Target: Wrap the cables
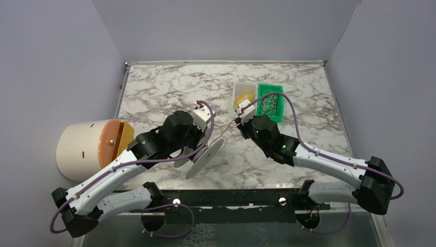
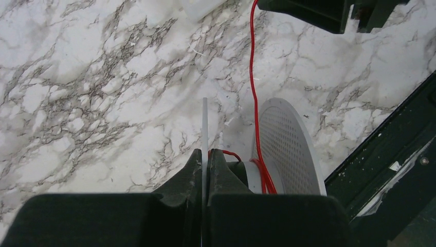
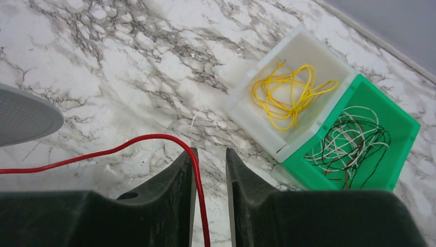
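Note:
The cable is a thin red wire (image 2: 253,77). It runs from a few turns on the hub of a white spool (image 2: 290,149) across the marble to my right gripper. My left gripper (image 2: 204,154) is shut on the spool's thin white flange (image 2: 204,121) and holds the spool on edge. In the top view the spool (image 1: 206,156) sits between the arms, and the wire (image 1: 223,134) stretches right. My right gripper (image 3: 211,154) is open. The red wire (image 3: 128,143) lies in the gap against its left finger (image 3: 180,175), unpinched.
A white bin (image 3: 254,128) of yellow wires (image 3: 288,95) and a green bin (image 3: 308,167) of mixed thin wires stand just beyond the right gripper. A beige cylinder with an orange face (image 1: 87,146) lies off the table's left edge. A black rail (image 1: 231,198) runs along the near edge.

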Controlling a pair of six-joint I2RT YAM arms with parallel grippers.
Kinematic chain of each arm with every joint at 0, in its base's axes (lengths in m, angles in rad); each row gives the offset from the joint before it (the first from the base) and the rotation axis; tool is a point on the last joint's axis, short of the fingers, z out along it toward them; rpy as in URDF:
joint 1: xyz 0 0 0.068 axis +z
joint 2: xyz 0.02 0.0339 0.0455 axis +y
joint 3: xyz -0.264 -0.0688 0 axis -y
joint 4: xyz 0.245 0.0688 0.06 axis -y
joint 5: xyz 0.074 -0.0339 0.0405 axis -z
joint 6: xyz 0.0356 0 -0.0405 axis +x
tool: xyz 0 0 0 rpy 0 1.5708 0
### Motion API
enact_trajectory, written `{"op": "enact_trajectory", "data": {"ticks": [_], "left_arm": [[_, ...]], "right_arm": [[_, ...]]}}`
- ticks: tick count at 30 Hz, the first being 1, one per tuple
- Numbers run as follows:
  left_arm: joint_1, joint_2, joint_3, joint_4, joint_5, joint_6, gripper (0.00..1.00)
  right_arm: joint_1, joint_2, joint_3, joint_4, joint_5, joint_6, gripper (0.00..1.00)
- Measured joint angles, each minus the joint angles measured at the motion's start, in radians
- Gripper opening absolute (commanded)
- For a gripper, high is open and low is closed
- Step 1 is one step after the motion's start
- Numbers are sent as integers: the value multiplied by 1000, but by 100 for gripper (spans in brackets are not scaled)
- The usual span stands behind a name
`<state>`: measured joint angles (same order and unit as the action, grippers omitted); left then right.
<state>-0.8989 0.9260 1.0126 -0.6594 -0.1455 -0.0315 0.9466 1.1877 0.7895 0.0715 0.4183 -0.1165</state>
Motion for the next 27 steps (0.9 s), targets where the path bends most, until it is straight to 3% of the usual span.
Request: {"op": "enact_trajectory", "data": {"ticks": [6, 18, 27], "left_arm": [[0, -35, 54, -22, 50, 0, 0], [0, -75, 128, -19, 64, -31, 0], [0, -130, 122, 82, 25, -126, 0]], "right_arm": [[-5, -4, -82, 25, -52, 87, 1], [-5, -3, -195, 80, -131, 253, 1], [-3, 27, -272, 240, -327, 398, 1]]}}
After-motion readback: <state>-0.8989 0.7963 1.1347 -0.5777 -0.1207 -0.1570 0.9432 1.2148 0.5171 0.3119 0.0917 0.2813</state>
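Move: The left hand still pinches the rim of the spool's left flange; the spool's middle is about 4 cm back from that hand and 7 cm below. From the left hand, the red cable at the right fingers is roughly 8 cm ahead, 14 cm right and 3 cm down. The right hand's parted fingers have this cable right at their tips; the spool is some 12 cm back, 16 cm left and 5 cm lower, the white bin about 11 cm ahead, 4 cm right and 17 cm down. The right hand shuts its parted fingers on the red cable while already sinking, going about 9 cm down and 6 cm back, with a bend to the left late on as its fingers tip downward by some 20 degrees. Meanwhile the left hand keeps its pinch on the flange and lifts the spool about 10 cm almost straight up, rolling so that its left side drops, so the two hands pass in height with the cable between them. ##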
